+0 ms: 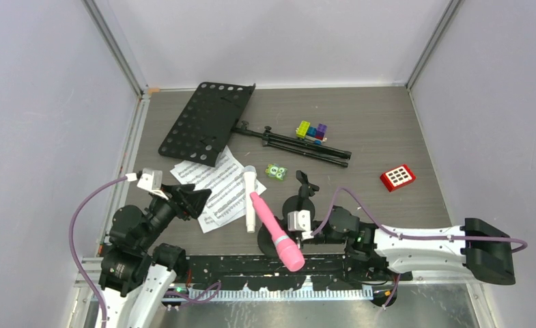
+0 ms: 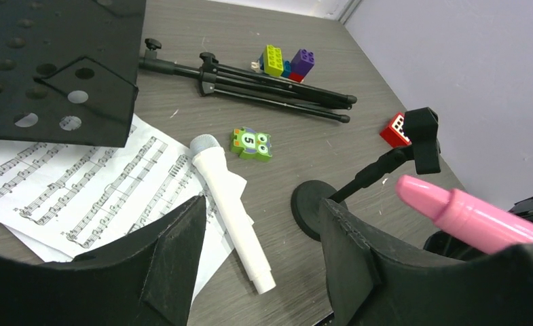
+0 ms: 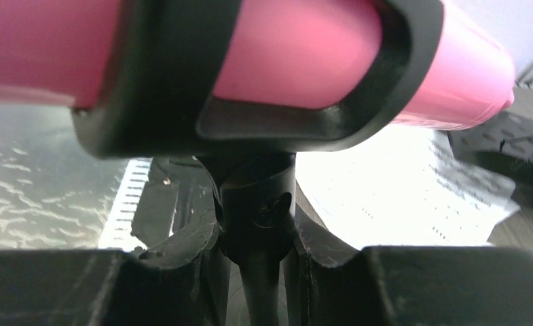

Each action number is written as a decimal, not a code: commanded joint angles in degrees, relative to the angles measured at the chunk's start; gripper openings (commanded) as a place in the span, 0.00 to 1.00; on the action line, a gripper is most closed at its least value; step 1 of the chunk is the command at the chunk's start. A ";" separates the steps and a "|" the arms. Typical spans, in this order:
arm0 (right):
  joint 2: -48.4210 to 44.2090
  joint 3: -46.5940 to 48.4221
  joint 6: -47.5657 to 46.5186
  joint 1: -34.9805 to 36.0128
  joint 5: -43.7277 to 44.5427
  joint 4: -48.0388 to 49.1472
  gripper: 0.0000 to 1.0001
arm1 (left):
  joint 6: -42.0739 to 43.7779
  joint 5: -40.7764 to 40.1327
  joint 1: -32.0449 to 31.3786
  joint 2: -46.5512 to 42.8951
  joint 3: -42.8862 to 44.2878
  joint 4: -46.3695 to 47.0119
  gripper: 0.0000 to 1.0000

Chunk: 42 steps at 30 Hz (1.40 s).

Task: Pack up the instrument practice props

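Observation:
My right gripper [image 1: 303,228] [image 3: 256,234] is shut on the stem of a black mic mount [image 3: 256,204]. That mount's clip holds the pink microphone [image 1: 276,231] [image 3: 297,54] tilted over the table's near edge. A second mic mount [image 1: 300,198] [image 2: 318,204] stands on its round base, its clip holding nothing. The white microphone [image 1: 249,199] [image 2: 229,200] lies partly on the sheet-music pages [image 1: 214,183] [image 2: 80,180]. Behind them the black music desk [image 1: 207,123] [image 2: 46,68] lies flat, its tripod legs [image 1: 299,145] [image 2: 270,85] folded. My left gripper [image 1: 185,202] [image 2: 262,207] hangs open over the pages' near edge, nothing between its fingers.
A green frog block [image 1: 276,171] [image 2: 251,144] lies beside the white microphone's head. Coloured toy blocks [image 1: 311,130] [image 2: 284,62] sit behind the tripod legs. A red keypad [image 1: 397,177] [image 2: 394,130] lies at the right. Walls close in the table on three sides.

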 commanded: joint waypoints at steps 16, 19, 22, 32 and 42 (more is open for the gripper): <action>19.28 -8.63 -5.97 3.51 36.62 34.65 0.01 | -1.72 3.15 0.25 2.15 -1.42 5.37 0.62; 25.49 -8.29 -6.58 3.56 41.21 41.88 0.01 | -1.48 3.16 0.25 2.18 -1.15 5.16 0.62; 30.75 -6.66 -7.82 3.41 44.22 44.14 0.01 | -1.37 2.90 0.25 2.03 -0.89 4.60 0.62; 36.88 -2.87 -6.77 -2.64 47.89 44.16 0.01 | -0.30 2.37 0.25 2.70 0.84 3.13 0.62; 32.89 -6.49 -7.22 -15.19 43.69 43.98 0.01 | -0.47 1.97 0.25 1.65 0.29 2.28 0.62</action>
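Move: The empty mic stand is what the pink microphone's stand, held in the right hand, is taken to: about 17 cm ahead of that hand, 8 cm to its right and some 14 cm below. The white microphone lies 14 cm left of the empty stand and 3 cm farther out; the owl toy is 12 cm beyond that stand and 7 cm left. From the left hand the empty stand is 7 cm ahead, 25 cm right, 20 cm below. The pink microphone's stand, still gripped at its neck, is lowered about 9 cm by the right hand, already edging forward, then carried level, its base seemingly on the table, to where the empty stand stood, pushing against that stand. The hand goes some 19 cm forward in all, lastly veering right, and turns about 55 degrees clockwise, fingers staying shut on the neck. ##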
